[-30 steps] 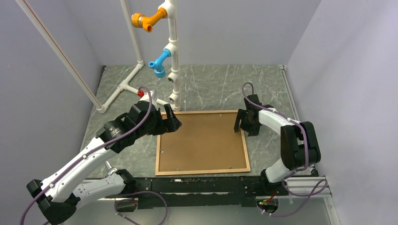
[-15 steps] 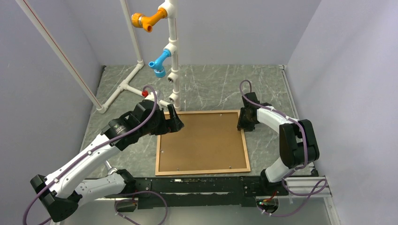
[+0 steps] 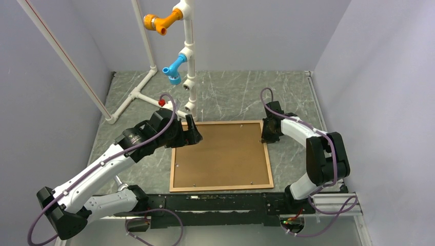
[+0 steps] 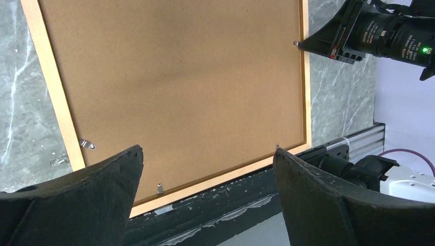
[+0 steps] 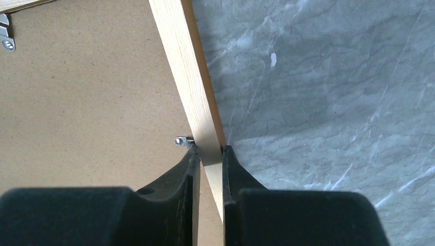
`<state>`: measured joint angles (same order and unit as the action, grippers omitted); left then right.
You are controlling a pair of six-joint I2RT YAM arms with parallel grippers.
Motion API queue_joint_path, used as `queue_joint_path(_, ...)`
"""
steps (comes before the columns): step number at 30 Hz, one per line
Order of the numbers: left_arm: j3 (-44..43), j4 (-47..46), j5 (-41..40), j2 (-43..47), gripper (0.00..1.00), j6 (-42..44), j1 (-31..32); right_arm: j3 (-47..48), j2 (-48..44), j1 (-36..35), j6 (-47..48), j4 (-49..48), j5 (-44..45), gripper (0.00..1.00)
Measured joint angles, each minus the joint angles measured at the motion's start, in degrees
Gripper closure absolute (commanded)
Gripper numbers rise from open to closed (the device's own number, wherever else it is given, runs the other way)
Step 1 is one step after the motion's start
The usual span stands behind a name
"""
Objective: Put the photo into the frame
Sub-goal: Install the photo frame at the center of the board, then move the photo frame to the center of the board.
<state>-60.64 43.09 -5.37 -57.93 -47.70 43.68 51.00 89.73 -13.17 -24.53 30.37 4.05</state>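
The frame (image 3: 220, 188) lies flat on the marble table with its back up, and a brown backing sheet (image 3: 220, 154) fills it. The photo is hidden. My right gripper (image 3: 267, 134) is at the upper right edge. In the right wrist view it (image 5: 209, 149) is shut on the frame's wooden rail (image 5: 179, 61), one finger on each side, beside a small metal tab (image 5: 180, 140). My left gripper (image 3: 191, 132) hovers open over the upper left corner. In its own view the left gripper (image 4: 208, 149) stands wide apart above the backing sheet, with nothing in it.
A white pipe stand (image 3: 187, 56) with orange (image 3: 156, 21) and blue (image 3: 174, 69) fittings rises at the back left, close behind my left gripper. A black mounting rail (image 3: 220, 202) runs along the near edge. Grey walls enclose the table on three sides.
My right gripper closed on the frame's right rail. My left gripper crept slightly right over the frame's corner, still open.
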Motion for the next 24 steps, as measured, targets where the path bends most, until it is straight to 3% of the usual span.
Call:
queue_joint_path(4,0.28,0.02,0.02,-0.09,0.01,0.00,0.00,-0.04,-0.85,0.02,-0.85,1.05,0.22,0.41)
queue_joint_path(8,0.55,0.09,0.00,-0.94,0.01,0.00,0.00,-0.07,-4.42,0.28,-1.66,2.08,-0.15,0.27)
queue_joint_path(15,2.51,0.85,0.44,-3.48,0.01,0.28,0.02,-3.34,-11.45,0.33,-2.73,2.56,-3.10,0.21)
queue_joint_path(24,10.95,-0.37,1.68,-3.37,0.01,2.12,3.37,-13.88,-19.39,0.31,-6.62,5.27,-6.21,0.27)
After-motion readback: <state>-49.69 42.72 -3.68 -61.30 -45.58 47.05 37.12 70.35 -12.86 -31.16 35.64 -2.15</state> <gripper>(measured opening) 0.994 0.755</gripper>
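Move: The right hand, fingers shut on the photo frame's right rim, has the frame's near right corner some 14 cm straight back, at rim height. The near right clip lies about 12 cm back and 4 cm to its left; the right rim clip is 1 cm ahead and 1 cm left. The left hand hovers open: the frame's left rim clip is about 1 cm ahead, 7 cm left and 20 cm below it, the near left clip 5 cm back, 2 cm left, equally low. Up and then back goes the right hand: its fingers open wide and let go of the right rim, it lifts some 3 to 4 cm clear, then sweeps about 8 cm back along that rim towards the near right corner, sinking again and rolling slightly. The left hand, still open, drops about 9 cm with growing speed towards the frame's near left part, drawing back 3 to 4 cm late on and tipping its fingers further down. ##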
